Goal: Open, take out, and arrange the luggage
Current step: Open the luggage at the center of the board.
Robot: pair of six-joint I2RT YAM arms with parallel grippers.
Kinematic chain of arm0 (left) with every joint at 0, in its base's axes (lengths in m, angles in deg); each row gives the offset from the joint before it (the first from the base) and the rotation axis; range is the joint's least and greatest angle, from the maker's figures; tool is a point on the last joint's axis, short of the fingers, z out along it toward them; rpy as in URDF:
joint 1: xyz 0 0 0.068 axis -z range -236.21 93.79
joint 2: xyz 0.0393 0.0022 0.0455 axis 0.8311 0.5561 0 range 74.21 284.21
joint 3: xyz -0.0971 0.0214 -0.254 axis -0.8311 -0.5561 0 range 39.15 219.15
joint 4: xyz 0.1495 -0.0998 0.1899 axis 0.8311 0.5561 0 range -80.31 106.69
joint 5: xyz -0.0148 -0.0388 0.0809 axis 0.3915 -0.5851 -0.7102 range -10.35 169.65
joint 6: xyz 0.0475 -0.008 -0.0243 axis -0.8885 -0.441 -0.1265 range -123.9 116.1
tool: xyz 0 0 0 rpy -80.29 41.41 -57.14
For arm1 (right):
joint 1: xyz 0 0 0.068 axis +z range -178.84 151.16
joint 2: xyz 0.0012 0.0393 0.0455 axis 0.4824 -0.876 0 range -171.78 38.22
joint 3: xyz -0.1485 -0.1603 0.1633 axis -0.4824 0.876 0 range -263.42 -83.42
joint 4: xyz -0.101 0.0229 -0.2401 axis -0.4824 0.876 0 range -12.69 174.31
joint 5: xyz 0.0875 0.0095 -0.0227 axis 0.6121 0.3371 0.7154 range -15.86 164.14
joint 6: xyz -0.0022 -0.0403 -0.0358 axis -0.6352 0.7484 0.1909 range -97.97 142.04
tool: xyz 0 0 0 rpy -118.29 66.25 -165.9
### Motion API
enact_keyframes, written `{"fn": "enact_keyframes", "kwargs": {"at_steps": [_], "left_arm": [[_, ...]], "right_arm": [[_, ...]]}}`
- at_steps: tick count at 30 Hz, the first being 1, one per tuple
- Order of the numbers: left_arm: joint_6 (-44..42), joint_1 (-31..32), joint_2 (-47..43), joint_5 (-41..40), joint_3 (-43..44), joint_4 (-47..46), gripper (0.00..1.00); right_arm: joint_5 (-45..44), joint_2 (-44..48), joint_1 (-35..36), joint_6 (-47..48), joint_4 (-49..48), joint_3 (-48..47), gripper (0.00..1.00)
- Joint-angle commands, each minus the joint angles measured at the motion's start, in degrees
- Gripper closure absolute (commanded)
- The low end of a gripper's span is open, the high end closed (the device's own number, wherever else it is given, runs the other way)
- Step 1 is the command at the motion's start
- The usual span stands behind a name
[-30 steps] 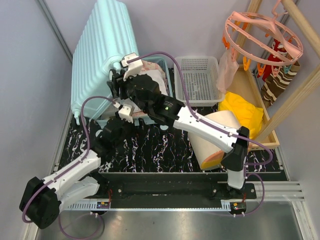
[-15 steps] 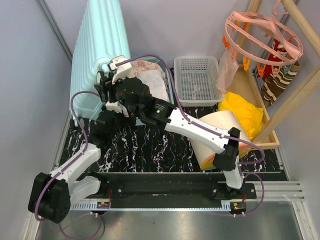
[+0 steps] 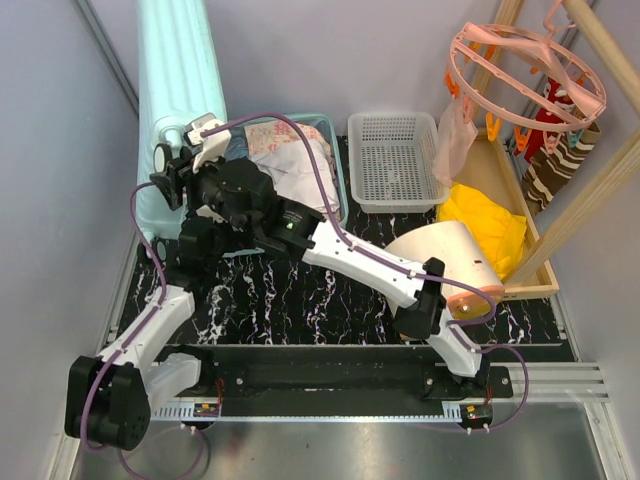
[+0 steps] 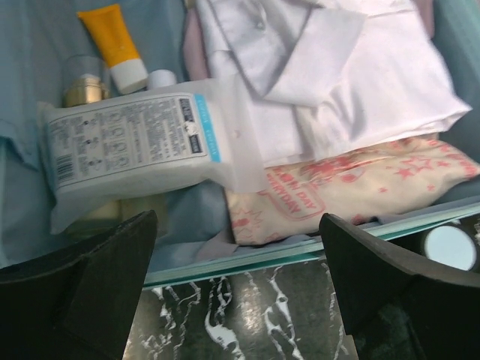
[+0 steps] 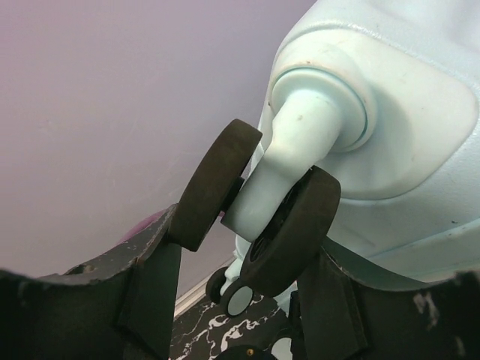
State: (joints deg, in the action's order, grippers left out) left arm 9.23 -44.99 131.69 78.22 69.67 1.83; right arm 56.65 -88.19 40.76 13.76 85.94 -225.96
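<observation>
The pale mint luggage (image 3: 175,70) is open, its ribbed lid standing upright by the left wall. The lower half (image 3: 335,170) lies flat and holds clothes. My right gripper (image 3: 172,180) is shut on a black double wheel (image 5: 289,225) at the lid's corner (image 5: 405,112), one finger on each side. My left gripper (image 3: 190,235) hangs open just in front of the lower half's front rim (image 4: 300,247), holding nothing. Inside I see a white wipes pack (image 4: 135,142), an orange tube (image 4: 112,34), a white garment (image 4: 337,82) and a cream pouch with red print (image 4: 337,187).
A white mesh basket (image 3: 395,160) stands right of the luggage. In front of it lies a cream cylinder with an orange end (image 3: 445,265). A yellow cloth (image 3: 490,220), a wooden rack (image 3: 590,190) and a pink round hanger (image 3: 525,65) fill the right side.
The lid has swung up and to the left, from leaning over the lower half to upright. My right gripper went left with it, and the left arm shifted left too.
</observation>
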Motion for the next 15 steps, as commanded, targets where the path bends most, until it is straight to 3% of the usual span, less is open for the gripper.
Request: {"fn": "enact_keyframes", "kwargs": {"at_steps": [1, 6, 9, 15], "left_arm": [[-3.3, -4.8, 1.1, -17.5, 5.1, -1.0, 0.01], [-5.1, -5.5, 1.8, -26.8, 6.0, -0.9, 0.01], [-7.8, -5.9, 1.9, -29.6, 6.2, -2.2, 0.01], [-12.0, -6.2, 3.7, -32.7, 6.1, -5.8, 0.01]], "right_arm": [[15.5, -3.6, 4.3, 1.3, 11.2, 0.3, 0.63], [16.3, -3.7, 4.4, 1.6, 10.8, 0.1, 0.62], [16.2, -3.9, 4.4, 2.0, 10.9, 0.0, 0.45], [16.1, -4.2, 4.4, 1.9, 10.8, 0.2, 0.40]]}}
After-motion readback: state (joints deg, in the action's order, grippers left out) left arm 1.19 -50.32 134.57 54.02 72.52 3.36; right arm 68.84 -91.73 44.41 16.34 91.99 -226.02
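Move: My right hand has the upper near wheel of the luggage lid between its fingers; the lid, almost upright, has its middle about 20 cm ahead, 5 cm left and 15 cm lower. The open luggage base lies 20 cm ahead, 10 cm right and some 35 cm below. From my left hand the lid is about 15 cm ahead, 8 left and 12 above, the clear pouch 8 ahead, 3 left and 8 below, the white clothes 15 ahead, 11 right and 7 below. I ease my right hand back and left with the lid's wheel, then take it quickly down and back, clear of the wheel, about 6 cm each way and 5 cm left in all, its fingers keeping their gap. Meanwhile my open left hand sweeps about 11 cm left along the base's near rim towards the hinge corner, turning some 25 degrees counter-clockwise as its left side rises. ##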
